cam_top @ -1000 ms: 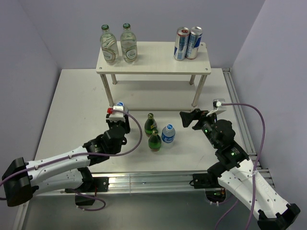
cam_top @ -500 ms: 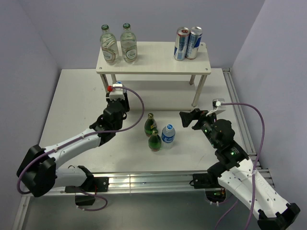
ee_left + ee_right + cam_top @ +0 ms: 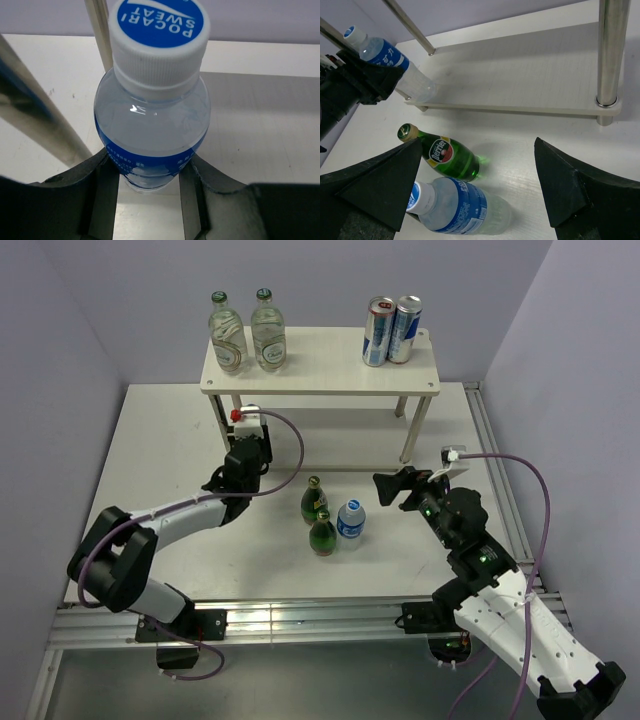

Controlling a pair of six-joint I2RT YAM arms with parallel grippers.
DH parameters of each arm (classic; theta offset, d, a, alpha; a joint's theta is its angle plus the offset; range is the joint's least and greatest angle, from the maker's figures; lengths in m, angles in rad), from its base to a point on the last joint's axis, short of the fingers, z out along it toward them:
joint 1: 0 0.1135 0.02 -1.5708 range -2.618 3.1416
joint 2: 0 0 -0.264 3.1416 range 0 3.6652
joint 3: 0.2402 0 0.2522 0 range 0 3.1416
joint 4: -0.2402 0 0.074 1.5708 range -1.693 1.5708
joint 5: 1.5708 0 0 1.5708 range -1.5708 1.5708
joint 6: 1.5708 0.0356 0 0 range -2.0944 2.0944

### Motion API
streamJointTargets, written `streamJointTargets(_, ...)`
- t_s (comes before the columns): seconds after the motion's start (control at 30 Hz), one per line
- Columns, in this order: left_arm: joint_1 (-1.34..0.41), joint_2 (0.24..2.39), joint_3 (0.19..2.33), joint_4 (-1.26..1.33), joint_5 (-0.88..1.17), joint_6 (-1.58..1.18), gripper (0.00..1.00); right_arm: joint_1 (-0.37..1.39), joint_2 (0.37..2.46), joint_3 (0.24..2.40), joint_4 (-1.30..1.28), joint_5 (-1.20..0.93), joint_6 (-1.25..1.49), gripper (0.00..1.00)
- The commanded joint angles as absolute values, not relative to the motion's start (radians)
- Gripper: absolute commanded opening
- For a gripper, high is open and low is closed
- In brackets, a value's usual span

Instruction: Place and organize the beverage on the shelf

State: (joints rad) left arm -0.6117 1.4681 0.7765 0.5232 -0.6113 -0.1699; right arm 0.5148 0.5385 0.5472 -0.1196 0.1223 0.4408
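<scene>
My left gripper (image 3: pixel 245 440) is shut on a clear Pocari Sweat bottle (image 3: pixel 150 115) with a blue label and white cap. It holds the bottle upright at the left front corner of the shelf's lower board (image 3: pixel 520 65); the bottle (image 3: pixel 390 59) also shows in the right wrist view. The cream shelf (image 3: pixel 320 365) stands at the back. My right gripper (image 3: pixel 395 488) is open and empty, right of a second Pocari bottle (image 3: pixel 351 519) and two green Perrier bottles (image 3: pixel 315 498) (image 3: pixel 322 533) standing on the table. In the right wrist view my right gripper (image 3: pixel 476 145) frames a green bottle (image 3: pixel 447 152) and the Pocari bottle (image 3: pixel 455 207).
On the shelf top stand two clear glass bottles (image 3: pixel 227 335) (image 3: pixel 268 332) at the left and two cans (image 3: pixel 379 332) (image 3: pixel 405 328) at the right. A shelf leg (image 3: pixel 30 115) is close to the left of the held bottle. Purple walls enclose the table.
My left gripper has carried the Pocari bottle away from the arm bases to the shelf's lower tier at its left front leg. The right arm has not moved.
</scene>
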Motion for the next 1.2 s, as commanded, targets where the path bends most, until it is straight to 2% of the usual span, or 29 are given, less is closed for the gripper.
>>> streamJointTargets(0.0,-0.598,1.472,0.864,0.768,-0.591,-0.186,0.00,0.520,0.548,0.540,-0.086,0.117,0.442,1.00)
streamJointTargets(0.3,-0.577,1.546,0.891,0.793,-0.607,-0.186,0.00,0.520,0.558,0.541,-0.081,0.109,0.443,1.00)
streamJointTargets(0.37,-0.571,1.555,0.893,0.792,-0.603,-0.189,0.06,0.520,0.560,0.541,-0.081,0.107,0.442,1.00)
streamJointTargets(0.4,-0.568,1.563,0.893,0.788,-0.603,-0.187,0.18,0.522,0.560,0.541,-0.080,0.106,0.442,1.00)
streamJointTargets(0.47,-0.566,1.568,0.896,0.785,-0.603,-0.186,0.32,0.520,0.560,0.541,-0.078,0.104,0.442,1.00)
streamJointTargets(0.5,-0.566,1.566,0.893,0.787,-0.603,-0.187,0.48,0.520,0.560,0.541,-0.078,0.106,0.442,1.00)
streamJointTargets(0.6,-0.568,1.554,0.881,0.785,-0.598,-0.195,0.67,0.520,0.564,0.543,-0.080,0.101,0.442,1.00)
streamJointTargets(0.67,-0.566,1.545,0.874,0.778,-0.594,-0.198,0.73,0.520,0.568,0.543,-0.080,0.101,0.443,1.00)
streamJointTargets(0.7,-0.568,1.540,0.874,0.770,-0.591,-0.201,0.85,0.520,0.568,0.543,-0.080,0.098,0.443,1.00)
streamJointTargets(0.8,-0.568,1.526,0.868,0.755,-0.588,-0.204,0.99,0.520,0.563,0.540,-0.078,0.098,0.445,1.00)
streamJointTargets(1.0,-0.612,1.459,0.842,0.720,-0.623,-0.193,0.99,0.520,0.563,0.540,-0.078,0.097,0.445,1.00)
streamJointTargets(1.17,-0.689,1.356,0.810,0.583,-0.669,-0.219,0.99,0.520,0.557,0.540,-0.081,0.101,0.445,1.00)
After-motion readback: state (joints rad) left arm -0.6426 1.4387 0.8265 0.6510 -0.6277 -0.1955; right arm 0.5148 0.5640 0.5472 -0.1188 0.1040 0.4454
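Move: My left hand grips the Pocari bottle at the left end of the lower shelf. Its standing spot is about 3 cm straight ahead, roughly 12 cm below my hand. The shelf's front left post rises some 6 cm to my left and 1 cm back. The rear green bottle is about 17 cm back, 14 cm right and 5 cm lower. From my right hand the standing spot lies roughly 15 cm ahead, 27 cm left and 15 cm down. I keep the bottle upright and slide it level about 3 cm deeper onto the lower shelf with my left hand, just inside the front left post. There I open my fingers wide to let go, then lift about 6 cm, tipping them up some 10 degrees, and draw back about 3 cm with a slight drift right, away from the bottle. ##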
